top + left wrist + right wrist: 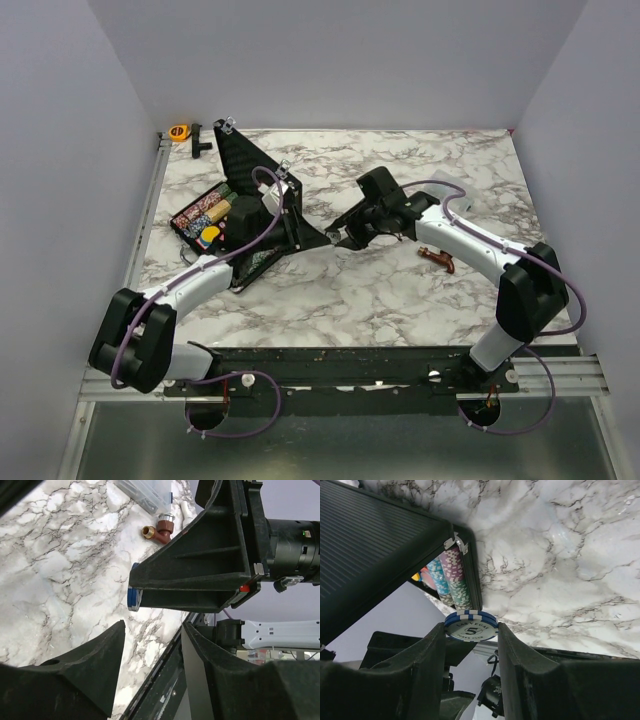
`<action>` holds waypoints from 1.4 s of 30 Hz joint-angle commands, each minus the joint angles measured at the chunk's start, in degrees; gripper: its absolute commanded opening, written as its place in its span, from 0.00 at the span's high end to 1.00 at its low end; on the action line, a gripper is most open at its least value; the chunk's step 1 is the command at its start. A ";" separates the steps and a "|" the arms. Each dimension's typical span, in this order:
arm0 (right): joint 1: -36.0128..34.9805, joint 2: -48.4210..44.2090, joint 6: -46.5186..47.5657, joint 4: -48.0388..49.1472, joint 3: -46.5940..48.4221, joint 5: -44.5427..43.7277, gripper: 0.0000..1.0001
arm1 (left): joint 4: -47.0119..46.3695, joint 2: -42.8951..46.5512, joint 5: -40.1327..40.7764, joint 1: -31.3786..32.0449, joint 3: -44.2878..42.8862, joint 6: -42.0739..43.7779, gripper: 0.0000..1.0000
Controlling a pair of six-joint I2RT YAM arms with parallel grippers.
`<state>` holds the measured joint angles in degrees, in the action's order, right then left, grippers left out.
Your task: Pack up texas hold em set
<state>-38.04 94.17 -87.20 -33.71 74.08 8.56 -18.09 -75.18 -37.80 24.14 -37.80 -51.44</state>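
The texas hold em set's black case [243,160] lies open at the table's back left, lid up, with rows of coloured chips [203,214] in its tray. In the right wrist view the ribbed lid [370,540] and chip rows [451,575] show. My right gripper [343,235] [471,630] is shut on a blue-and-white chip [471,625] marked 5, just right of the case; the left wrist view shows this chip [133,593] too. My left gripper [303,236] [152,680] is in the air right of the case, facing this chip, open, with nothing between its fingers.
A copper pipe fitting [437,258] [159,529] lies on the marble right of the grippers. A clear plastic bag [146,492] is beyond it. An orange tape roll [179,131] and a black part [197,140] sit at the back left corner.
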 commanded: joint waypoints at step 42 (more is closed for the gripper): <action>-0.76 -5.42 -0.02 17.56 -7.53 4.43 0.88 | 11.11 -1.38 7.31 0.30 -8.63 10.48 1.00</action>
<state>-38.30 91.83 -89.89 -21.67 69.43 12.38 -9.39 -78.28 -34.35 24.25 -44.51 -44.14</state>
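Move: The right hand still grips two blue-and-white chips by their rims; the left fingertips lie about 3 cm to its left, 2 cm back and 1 cm above. From the left hand the chips are 3 cm to the right, 2 cm ahead and 1 cm lower. The case's middle sits some 20 cm to the left hand's left, 2 cm ahead and 15 cm below; its open lid is 13 cm left, 13 cm ahead, 8 cm below. Right lifts the chips about 2 cm up and left; left edges 2 cm forward, fingers shutting at their edge. ##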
